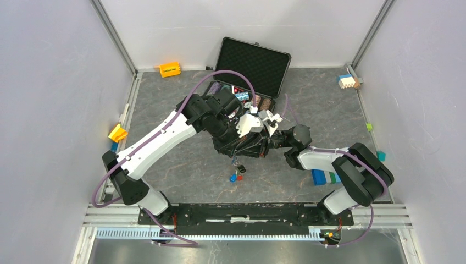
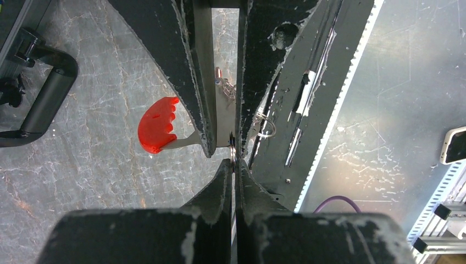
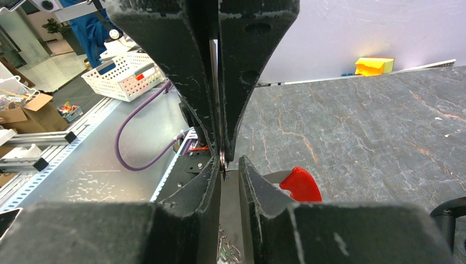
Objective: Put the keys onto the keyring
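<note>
The two grippers meet tip to tip above the middle of the table. My left gripper (image 1: 248,144) (image 2: 235,159) is shut on the keyring's thin metal ring (image 2: 234,149), which also shows in the right wrist view (image 3: 222,161). My right gripper (image 1: 262,144) (image 3: 229,165) is closing on the flat metal blade of the keyring's red fob (image 2: 156,125) (image 3: 299,184). The fob sticks out sideways. A dark key (image 1: 240,166) dangles under the grippers. A blue-capped key (image 1: 233,178) and a red-capped key (image 1: 240,177) show just below it; I cannot tell whether they hang or lie on the table.
An open black case (image 1: 254,61) with poker chips stands behind the arms, and its handle (image 2: 46,93) shows in the left wrist view. Yellow blocks (image 1: 170,69) (image 1: 117,132) lie at the back left and left edge. Blue and green blocks (image 1: 324,177) lie by the right arm, and a white block (image 1: 347,81) at the back right.
</note>
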Action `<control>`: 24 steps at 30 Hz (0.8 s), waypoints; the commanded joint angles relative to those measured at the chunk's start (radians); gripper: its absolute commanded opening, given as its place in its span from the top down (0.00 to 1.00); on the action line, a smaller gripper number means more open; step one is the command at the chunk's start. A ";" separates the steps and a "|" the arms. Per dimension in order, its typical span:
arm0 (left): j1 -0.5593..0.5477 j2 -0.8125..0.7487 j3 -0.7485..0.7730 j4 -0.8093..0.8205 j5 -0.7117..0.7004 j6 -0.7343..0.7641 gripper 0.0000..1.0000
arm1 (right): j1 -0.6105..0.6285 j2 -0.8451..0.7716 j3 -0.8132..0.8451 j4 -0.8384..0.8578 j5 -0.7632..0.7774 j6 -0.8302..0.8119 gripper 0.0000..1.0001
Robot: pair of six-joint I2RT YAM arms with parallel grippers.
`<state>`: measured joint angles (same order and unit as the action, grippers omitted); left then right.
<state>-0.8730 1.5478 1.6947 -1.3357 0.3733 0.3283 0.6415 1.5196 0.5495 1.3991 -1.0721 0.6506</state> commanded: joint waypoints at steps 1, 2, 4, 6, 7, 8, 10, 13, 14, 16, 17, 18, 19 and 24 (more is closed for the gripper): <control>-0.006 -0.036 0.002 0.031 0.035 -0.036 0.98 | 0.009 -0.002 0.021 0.077 -0.012 0.005 0.78; -0.005 -0.034 0.001 0.032 0.035 -0.036 0.98 | 0.009 -0.002 0.021 0.079 -0.014 0.005 0.79; -0.005 -0.033 -0.004 0.033 0.035 -0.034 0.98 | 0.009 -0.003 0.021 0.080 -0.015 0.008 0.80; -0.006 -0.032 -0.007 0.032 0.035 -0.035 0.98 | 0.009 -0.005 0.021 0.081 -0.015 0.010 0.80; -0.006 -0.030 -0.009 0.033 0.035 -0.034 0.98 | 0.009 -0.005 0.022 0.082 -0.015 0.010 0.81; -0.005 -0.031 -0.010 0.032 0.035 -0.033 0.98 | 0.009 -0.006 0.023 0.083 -0.016 0.012 0.81; -0.006 -0.031 -0.010 0.033 0.033 -0.034 0.98 | 0.009 -0.007 0.024 0.084 -0.017 0.012 0.82; -0.006 -0.032 -0.014 0.034 0.033 -0.033 0.98 | 0.009 -0.008 0.024 0.083 -0.020 0.012 0.84; -0.006 -0.032 -0.015 0.035 0.035 -0.033 0.98 | 0.009 -0.008 0.024 0.083 -0.020 0.012 0.84; -0.005 -0.035 -0.015 0.036 0.035 -0.032 0.98 | 0.009 -0.007 0.025 0.083 -0.020 0.012 0.87; -0.006 -0.035 -0.015 0.036 0.035 -0.033 0.98 | 0.009 -0.006 0.024 0.083 -0.019 0.012 0.88; -0.005 -0.036 -0.015 0.036 0.035 -0.033 0.98 | 0.009 -0.005 0.025 0.083 -0.019 0.012 0.89; -0.005 -0.037 -0.015 0.037 0.035 -0.032 0.98 | 0.009 -0.004 0.025 0.084 -0.019 0.012 0.91; -0.006 -0.043 -0.016 0.047 0.038 -0.036 0.98 | 0.009 -0.009 0.023 0.083 -0.019 0.006 1.00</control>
<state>-0.8730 1.5475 1.6775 -1.3304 0.3733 0.3283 0.6460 1.5196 0.5495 1.4082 -1.0828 0.6609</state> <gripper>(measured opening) 0.043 0.015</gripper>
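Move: The split ring is already pinched in the left fingertips, its free part about 1 cm to the right of the left hand point and 1 cm below it. From the right hand that ring lies some 1 cm to the left, level in depth and height, between its partly open tips. The red handle hangs roughly 7 cm ahead of the ring and 4 cm lower; the blue tag is about 3 cm back from the ring and some 8 cm below it. Almost without travel, the right hand, pointing left, closes its fingers from about a quarter open to nearly shut on the free part of the split ring just off the left fingertips, drifting back barely half a centimetre. The left hand keeps its closed pinch on the ring, sinks about half a centimetre, and neither wrist turns noticeably. ##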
